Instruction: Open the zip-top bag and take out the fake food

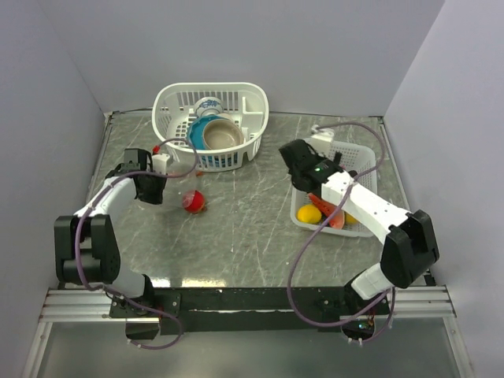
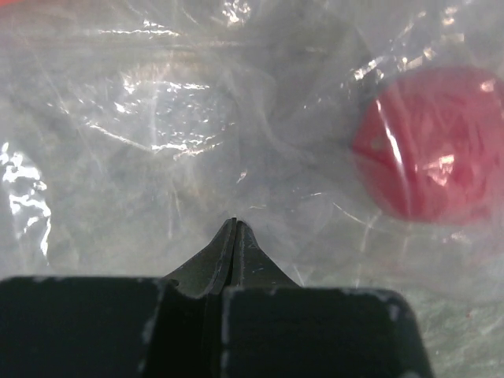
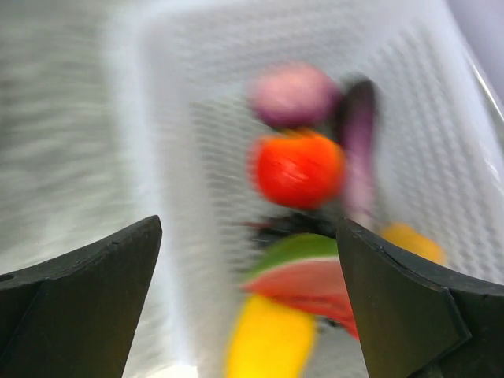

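Note:
The clear zip-top bag (image 1: 186, 186) hangs from my left gripper (image 1: 156, 179) at the left of the table, with a red apple (image 1: 193, 202) inside it at the bottom. In the left wrist view the bag (image 2: 181, 118) fills the frame, its creases run out from my shut gripper (image 2: 235, 224), and the apple (image 2: 437, 146) shows through the plastic. My right gripper (image 1: 298, 161) is open and empty over the white tray (image 1: 368, 175). The blurred right wrist view shows the gripper (image 3: 248, 228) above a purple onion (image 3: 293, 94), an orange-red fruit (image 3: 298, 167), an eggplant (image 3: 358, 130), a watermelon slice (image 3: 303, 279) and a yellow piece (image 3: 272, 339).
A white basket (image 1: 177, 98) with ceramic bowls (image 1: 220, 134) stands at the back, just behind the bag. Grey walls close in the table on the left, back and right. The tray lies near the right wall.

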You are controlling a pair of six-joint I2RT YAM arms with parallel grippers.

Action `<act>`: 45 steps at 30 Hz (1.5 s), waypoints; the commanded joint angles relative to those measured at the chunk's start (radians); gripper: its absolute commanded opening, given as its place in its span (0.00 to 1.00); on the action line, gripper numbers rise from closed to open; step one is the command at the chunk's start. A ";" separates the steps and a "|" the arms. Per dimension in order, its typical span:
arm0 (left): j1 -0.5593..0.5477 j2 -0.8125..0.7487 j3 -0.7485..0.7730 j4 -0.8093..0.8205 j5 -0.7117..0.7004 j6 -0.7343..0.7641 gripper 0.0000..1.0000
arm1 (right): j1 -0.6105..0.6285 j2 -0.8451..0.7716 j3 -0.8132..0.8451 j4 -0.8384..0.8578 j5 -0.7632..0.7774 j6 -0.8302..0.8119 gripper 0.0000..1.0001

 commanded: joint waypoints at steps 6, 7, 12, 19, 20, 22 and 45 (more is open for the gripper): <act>0.001 0.136 0.085 0.127 -0.010 -0.058 0.01 | 0.388 0.176 0.179 0.394 -0.273 -0.469 1.00; 0.003 0.138 0.074 0.140 -0.054 -0.058 0.01 | 0.397 0.199 0.181 0.434 -0.307 -0.477 1.00; 0.036 0.155 0.030 0.225 -0.144 -0.024 0.01 | 0.425 0.306 0.158 0.556 -0.496 -0.529 1.00; 0.046 0.196 0.024 0.231 -0.113 -0.027 0.01 | 0.426 0.383 0.104 0.817 -0.689 -0.635 1.00; 0.044 0.198 0.025 0.231 -0.107 -0.028 0.01 | 0.425 0.397 0.124 0.805 -0.720 -0.637 1.00; 0.046 0.202 0.031 0.228 -0.098 -0.030 0.01 | 0.425 0.449 0.198 0.758 -0.748 -0.646 1.00; 0.089 0.201 0.042 0.163 0.003 -0.021 0.01 | 0.379 0.780 0.600 0.468 -0.835 -0.591 1.00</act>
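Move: The pomegranate lies some 39 cm to the right gripper's left, about 3 cm back and 14 cm below. The white tray's middle is below that gripper, about 2 cm ahead, 3 cm right and 16 cm down; the dish rack stands some 22 cm farther out than the pomegranate and 4 cm right of it. The zip-top bag's middle is roughly 3 cm ahead of the left gripper, 4 cm right and 5 cm below, with the pomegranate level ahead, 11 cm right and 3 cm below. Swing the open right gripper about 40 cm left from the tray to the pomegranate, rising some 6 cm first, then sinking to about 10 cm below its start, turning counter-clockwise nearly 80 degrees, and bring the wide fingers around it without closing. Meanwhile bring the shut left gripper about 4 cm forward and 4 cm left, sinking 4 cm onto the bag film, then hold it there. ##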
